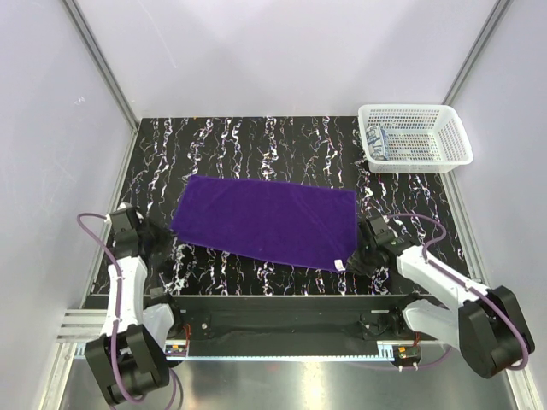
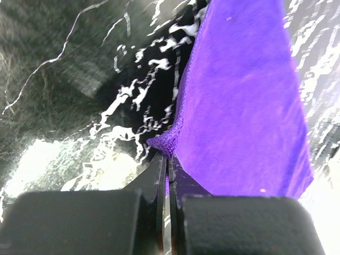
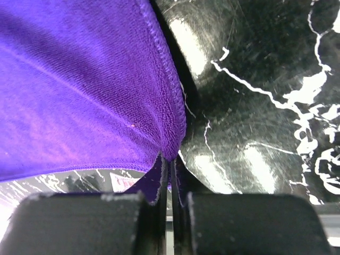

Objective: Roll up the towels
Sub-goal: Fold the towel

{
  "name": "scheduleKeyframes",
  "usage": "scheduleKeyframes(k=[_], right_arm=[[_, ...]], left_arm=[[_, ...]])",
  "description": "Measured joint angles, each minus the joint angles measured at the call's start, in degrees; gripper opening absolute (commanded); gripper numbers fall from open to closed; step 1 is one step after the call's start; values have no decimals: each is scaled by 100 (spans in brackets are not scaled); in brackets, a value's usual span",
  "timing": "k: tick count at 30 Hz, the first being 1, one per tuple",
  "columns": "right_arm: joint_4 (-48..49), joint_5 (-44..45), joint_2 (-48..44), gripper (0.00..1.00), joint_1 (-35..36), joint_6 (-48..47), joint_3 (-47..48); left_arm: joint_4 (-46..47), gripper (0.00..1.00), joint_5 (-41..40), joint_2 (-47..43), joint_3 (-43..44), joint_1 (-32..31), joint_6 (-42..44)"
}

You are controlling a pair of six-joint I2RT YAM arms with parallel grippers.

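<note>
The purple towel [image 1: 265, 220] lies spread flat on the black marbled table. My left gripper [image 1: 171, 232] is at its near left corner, and the left wrist view shows the gripper [image 2: 169, 156] shut on that corner of the towel [image 2: 244, 95]. At the near right corner sits my right gripper [image 1: 350, 260]. In the right wrist view this gripper [image 3: 171, 159] is shut on the hem of the towel [image 3: 79, 90], with a white label showing underneath. A white towel with a blue-grey pattern [image 1: 379, 141] lies in the basket.
A white mesh basket [image 1: 453, 141] stands at the table's far right corner. Grey walls and metal rails enclose the table [image 1: 256, 141] on three sides. A black bar runs along the near edge between the arm bases.
</note>
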Motion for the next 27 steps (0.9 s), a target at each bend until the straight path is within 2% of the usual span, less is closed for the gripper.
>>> scheduleKeyframes(k=[6,11,18,27], right_arm=[[-474,96,-374,0,0,-92,212],[-802,282,-304,0,0,-271,798],[-940,522,986,0,-201,-874,2210],[-868,516,2378,0,-826,-1620,3504]], left_arm=[[-315,0,-2,-275,367,0,24],[-363,0,11,-177,629,0,52],[-66,0,173,903,1156,-33,-11],[334,0,177,2487,2396,-505,-24]])
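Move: Both hands already pinch the purple towel's near corners, the left one raised. From the left hand the far left corner is about 18 cm ahead, 5 cm right and some 7 cm lower; from the right hand the far right corner is roughly 21 cm ahead, 1 cm right and 1 cm lower. The white tag lies about 3 cm left of the right hand, level with it, and the basket some 36 cm ahead and 18 cm right. Keeping both corners pinched, the hands first lift the towel's near edge, the right rising about 7 cm and the left some 5 cm, mostly in the first half. They then sweep it forward over the part still lying on the table towards the far edge, speeding up as they go, some 14 cm with the right and 10 cm with the left, the right wrist tilting about 10 degrees while the fingers stay shut. ##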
